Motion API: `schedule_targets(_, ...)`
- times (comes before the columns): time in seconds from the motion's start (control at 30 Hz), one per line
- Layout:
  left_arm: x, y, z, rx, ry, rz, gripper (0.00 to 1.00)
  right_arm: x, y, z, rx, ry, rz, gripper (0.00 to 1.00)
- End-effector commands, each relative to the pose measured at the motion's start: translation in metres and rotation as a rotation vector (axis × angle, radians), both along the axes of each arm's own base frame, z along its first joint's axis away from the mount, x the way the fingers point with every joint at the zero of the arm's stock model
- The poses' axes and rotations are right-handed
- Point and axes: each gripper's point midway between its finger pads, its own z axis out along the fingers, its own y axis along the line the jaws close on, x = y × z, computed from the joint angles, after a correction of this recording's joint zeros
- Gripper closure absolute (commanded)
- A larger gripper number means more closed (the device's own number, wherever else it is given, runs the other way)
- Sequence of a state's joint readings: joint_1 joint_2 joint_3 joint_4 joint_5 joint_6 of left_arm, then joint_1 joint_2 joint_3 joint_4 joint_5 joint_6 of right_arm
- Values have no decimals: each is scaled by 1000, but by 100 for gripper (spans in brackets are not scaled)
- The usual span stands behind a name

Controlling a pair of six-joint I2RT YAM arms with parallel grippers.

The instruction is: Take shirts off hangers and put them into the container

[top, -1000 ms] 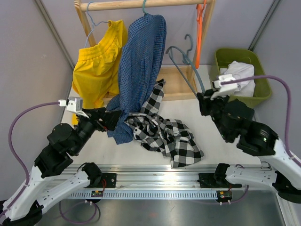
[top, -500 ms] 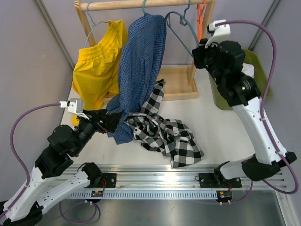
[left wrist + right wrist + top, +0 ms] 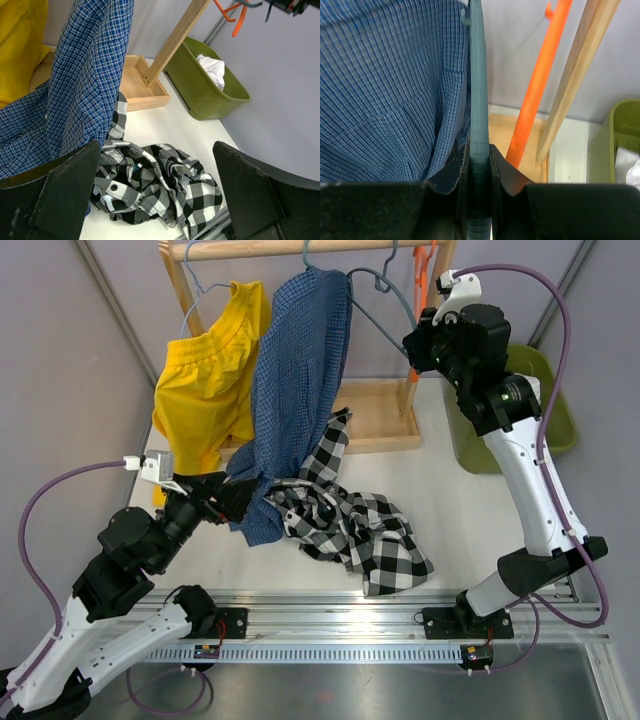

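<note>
My right gripper (image 3: 412,340) (image 3: 480,165) is raised by the wooden rail (image 3: 260,251), shut on the grey hanger (image 3: 394,298) (image 3: 479,100), whose hook reaches the rail. The blue checked shirt (image 3: 300,380) (image 3: 385,90) hangs from a teal hanger (image 3: 306,252), its tail down on the table. The plaid shirt (image 3: 355,525) (image 3: 160,180) lies crumpled on the table. My left gripper (image 3: 225,495) (image 3: 160,200) stands wide open high above the table, holding nothing. A white shirt (image 3: 212,70) lies in the olive container (image 3: 558,400) (image 3: 210,95). An orange hanger (image 3: 428,285) (image 3: 540,85) hangs bare.
A yellow garment (image 3: 205,380) (image 3: 20,45) hangs at the rail's left end. The rack's wooden base tray (image 3: 375,415) (image 3: 137,87) lies behind the plaid shirt, and its right post (image 3: 580,65) rises beside the orange hanger. Grey walls close in both sides.
My right arm has swung up from beside the container, carrying the grey hanger to the rail. The left arm and the shirts have not moved.
</note>
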State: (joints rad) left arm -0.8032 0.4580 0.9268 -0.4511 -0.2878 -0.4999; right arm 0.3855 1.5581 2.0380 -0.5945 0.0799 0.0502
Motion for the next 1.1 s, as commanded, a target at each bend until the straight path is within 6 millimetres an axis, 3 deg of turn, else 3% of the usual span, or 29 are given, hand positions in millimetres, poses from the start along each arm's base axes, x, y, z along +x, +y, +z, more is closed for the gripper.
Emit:
schedule_targets(0.0,0,0,11,-24,-42,-3,1,-8,-5,3,39,-27,-3,100)
schedule_targets(0.2,2,-4,9,-28,-36,-9,1,-28,-6,-6,62,-5,22,100)
schedule_targets(0.23,2,-4,9,-27,-33,-11,1,-31,-7,-8,66,0,26,91)
schedule_targets(0.27,2,-5,8,-28,-29,-12,1,-36,-4,-14,70,15,43,74)
schedule_targets(0.3,2,-6,7,-25,-27,-17,1,-47,-6,-6,80,-3,57,48)
schedule_targets(0.33,3,-7,7,-24,-26,-17,1,-53,-8,-5,88,-7,60,37)
schedule_targets(0.37,3,-8,5,-22,-22,-17,1,-61,0,-17,102,22,113,18)
schedule_targets(0.4,3,-8,5,-23,-21,-18,1,-79,-2,-8,125,-4,132,1)
schedule_targets(0.43,4,-9,5,-22,-20,-18,1,-88,-1,-7,144,-12,152,1)
schedule_targets(0.47,4,-9,4,-22,-20,-20,1,-97,7,-25,163,31,196,1)
schedule_targets(0.53,5,-10,3,-16,-16,-20,1,-126,9,-23,203,5,246,1)
schedule_targets(0.57,6,-11,3,-16,-14,-19,1,-137,25,-49,206,65,308,1)
schedule_targets(0.6,6,-12,1,-10,-10,-21,1,-153,27,-51,212,63,338,1)
schedule_targets(0.63,8,-13,0,-6,-4,-22,1,-157,33,-80,206,129,343,1)
schedule_targets(0.67,8,-14,-1,-3,-3,-23,1,-175,51,-92,196,157,411,1)
schedule_targets(0.7,9,-15,-2,0,-1,-22,1,-186,57,-101,197,174,432,0)
schedule_targets(0.73,11,-16,-4,5,6,-22,1,-190,62,-135,173,246,421,1)
schedule_targets(0.8,12,-17,-4,5,8,-22,1,-203,72,-172,148,337,432,1)
schedule_targets(0.83,12,-18,-4,3,9,-22,1,-205,71,-213,130,429,395,1)
schedule_targets(0.9,12,-18,-3,1,9,-20,1,-209,67,-254,114,522,345,1)
schedule_targets(0.93,13,-18,-5,5,11,-19,1,-215,60,-292,96,604,297,0)
schedule_targets(1.03,16,-20,-8,13,17,-15,1,-219,35,-352,72,700,131,1)
schedule_targets(1.07,16,-21,-9,16,19,-17,1,-222,30,-362,69,718,105,1)
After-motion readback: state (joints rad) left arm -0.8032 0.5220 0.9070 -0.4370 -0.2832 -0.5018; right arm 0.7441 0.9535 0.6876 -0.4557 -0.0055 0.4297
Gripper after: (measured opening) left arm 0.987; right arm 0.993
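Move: The grey hanger is still in the right gripper, and the rail section for its hook is about 15 cm ahead, 4 cm left and 8 cm above. An orange hanger hangs some 8 cm ahead and 3 cm right, at gripper height. The blue shirt's middle is level fore-and-aft, about 23 cm left and 20 cm lower. The crumpled plaid shirt lies 20 cm back, 11 cm left and 44 cm below; from the left gripper, about 5 cm ahead, 18 cm right and 33 cm down. Lower the right gripper 2.5 cm to set the hanger's hook on the rail, then open the fingers wide and draw straight back about 20 cm, clear of the hangers. Swing it left as you leave, then dive steeply towards the right part of the plaid shirt, tipping the fingers down some 40 degrees and keeping them open. Let the left gripper, open, dip about 2 cm. ##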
